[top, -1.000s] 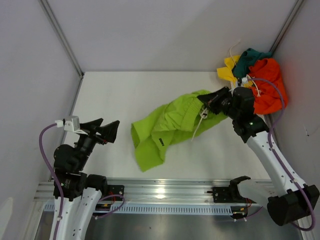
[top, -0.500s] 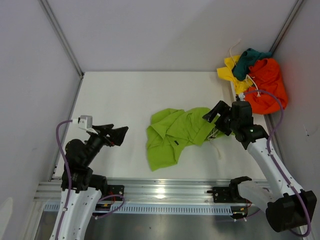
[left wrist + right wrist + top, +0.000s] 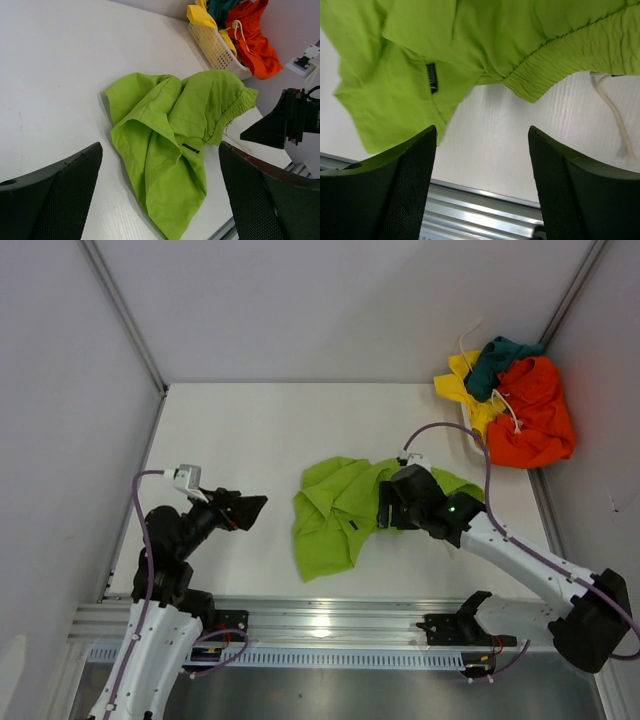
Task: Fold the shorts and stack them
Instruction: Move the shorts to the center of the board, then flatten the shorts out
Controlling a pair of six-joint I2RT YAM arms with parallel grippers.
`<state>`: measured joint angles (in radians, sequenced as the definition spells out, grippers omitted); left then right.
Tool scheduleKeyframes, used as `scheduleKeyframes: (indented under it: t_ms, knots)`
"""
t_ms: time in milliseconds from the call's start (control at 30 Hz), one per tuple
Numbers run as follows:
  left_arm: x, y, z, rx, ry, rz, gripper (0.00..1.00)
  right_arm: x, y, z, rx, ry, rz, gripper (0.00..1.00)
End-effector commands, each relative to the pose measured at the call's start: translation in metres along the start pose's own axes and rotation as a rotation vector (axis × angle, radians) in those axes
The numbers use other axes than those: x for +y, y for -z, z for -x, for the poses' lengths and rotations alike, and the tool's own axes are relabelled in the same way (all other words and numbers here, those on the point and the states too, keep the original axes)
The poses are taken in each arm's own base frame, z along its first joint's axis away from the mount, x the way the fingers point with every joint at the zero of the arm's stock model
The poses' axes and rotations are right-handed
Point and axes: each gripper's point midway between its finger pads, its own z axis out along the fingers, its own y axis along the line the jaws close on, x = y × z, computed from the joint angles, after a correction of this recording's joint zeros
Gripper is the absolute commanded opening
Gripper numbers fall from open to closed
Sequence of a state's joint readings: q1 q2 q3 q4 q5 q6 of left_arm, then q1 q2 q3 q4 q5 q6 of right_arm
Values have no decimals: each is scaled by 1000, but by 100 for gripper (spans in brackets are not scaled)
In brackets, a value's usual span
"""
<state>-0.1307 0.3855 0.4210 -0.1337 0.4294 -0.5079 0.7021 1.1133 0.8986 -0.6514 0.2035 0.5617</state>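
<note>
The lime green shorts [image 3: 340,512] lie crumpled in the middle of the white table, with their elastic waistband [image 3: 560,65] and a white drawstring [image 3: 610,107] at the right end. My right gripper [image 3: 386,512] hovers open over the shorts' right part, and nothing is between its fingers [image 3: 482,134]. My left gripper [image 3: 248,508] stands open to the left of the shorts, apart from them, with the cloth in view between its fingers [image 3: 160,150]. Orange shorts [image 3: 535,418], yellow shorts [image 3: 462,375] and dark teal shorts [image 3: 502,358] are heaped at the back right.
A white mesh basket [image 3: 216,47] holds the heap of bright shorts in the back right corner. Grey walls close in the table on the left, back and right. A metal rail [image 3: 320,625] runs along the near edge by the arm bases.
My right gripper let go of the green shorts, opened, and moved lower over them; the shorts dropped into a crumpled pile. My left gripper moved right, toward the shorts.
</note>
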Motion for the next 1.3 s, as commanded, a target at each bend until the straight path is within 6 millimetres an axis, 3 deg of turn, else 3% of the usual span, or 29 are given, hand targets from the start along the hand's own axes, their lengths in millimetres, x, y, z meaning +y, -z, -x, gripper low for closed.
scheduleKeyframes:
  t_ms: [0,233,567,933,1067,1133,1267]
  knots:
    - [-8,-4,0,1,8,-49,99,-20,-11,-2,-42,140,-172,74]
    - [0,-7,-7,10,15,-24,99,-22,-43,-8,-45,347,-307,74]
    - [6,-12,-12,23,5,-17,99,-10,-58,-23,-107,612,-300,74]
    - [9,-17,-15,16,-25,-31,99,-29,-81,-36,-61,732,-470,72]
    - [11,-17,-17,20,-32,-27,99,-35,-93,-41,-20,781,-547,55]
    - [13,-18,-18,25,-37,-25,99,-40,-95,-41,-10,799,-592,52]
    - [13,-17,-19,24,-39,-23,99,-45,-100,-43,1,831,-646,32]
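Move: Below the right hand, about 13 cm down and 2 cm ahead, lies the near-left corner of the green shorts' waistband. The black label sits some 7 cm left of that corner and about level with it; the lower leg end is about 11 cm left of the corner and 10 cm nearer, and the waistband's far end some 21 cm right and 7 cm farther out. From the left hand the corner lies about 27 cm right, 3 cm ahead and 21 cm down. Sinking about 12 cm onto the near-left corner of the waistband, the right hand edges 2 to 3 cm forward late on and rolls some 55 degrees, its left side dropping. Its open fingers start closing only near the bottom, narrowing to about half their opening, with a fold of the corner between the tips. The wide-open left hand sinks about 3 cm. ##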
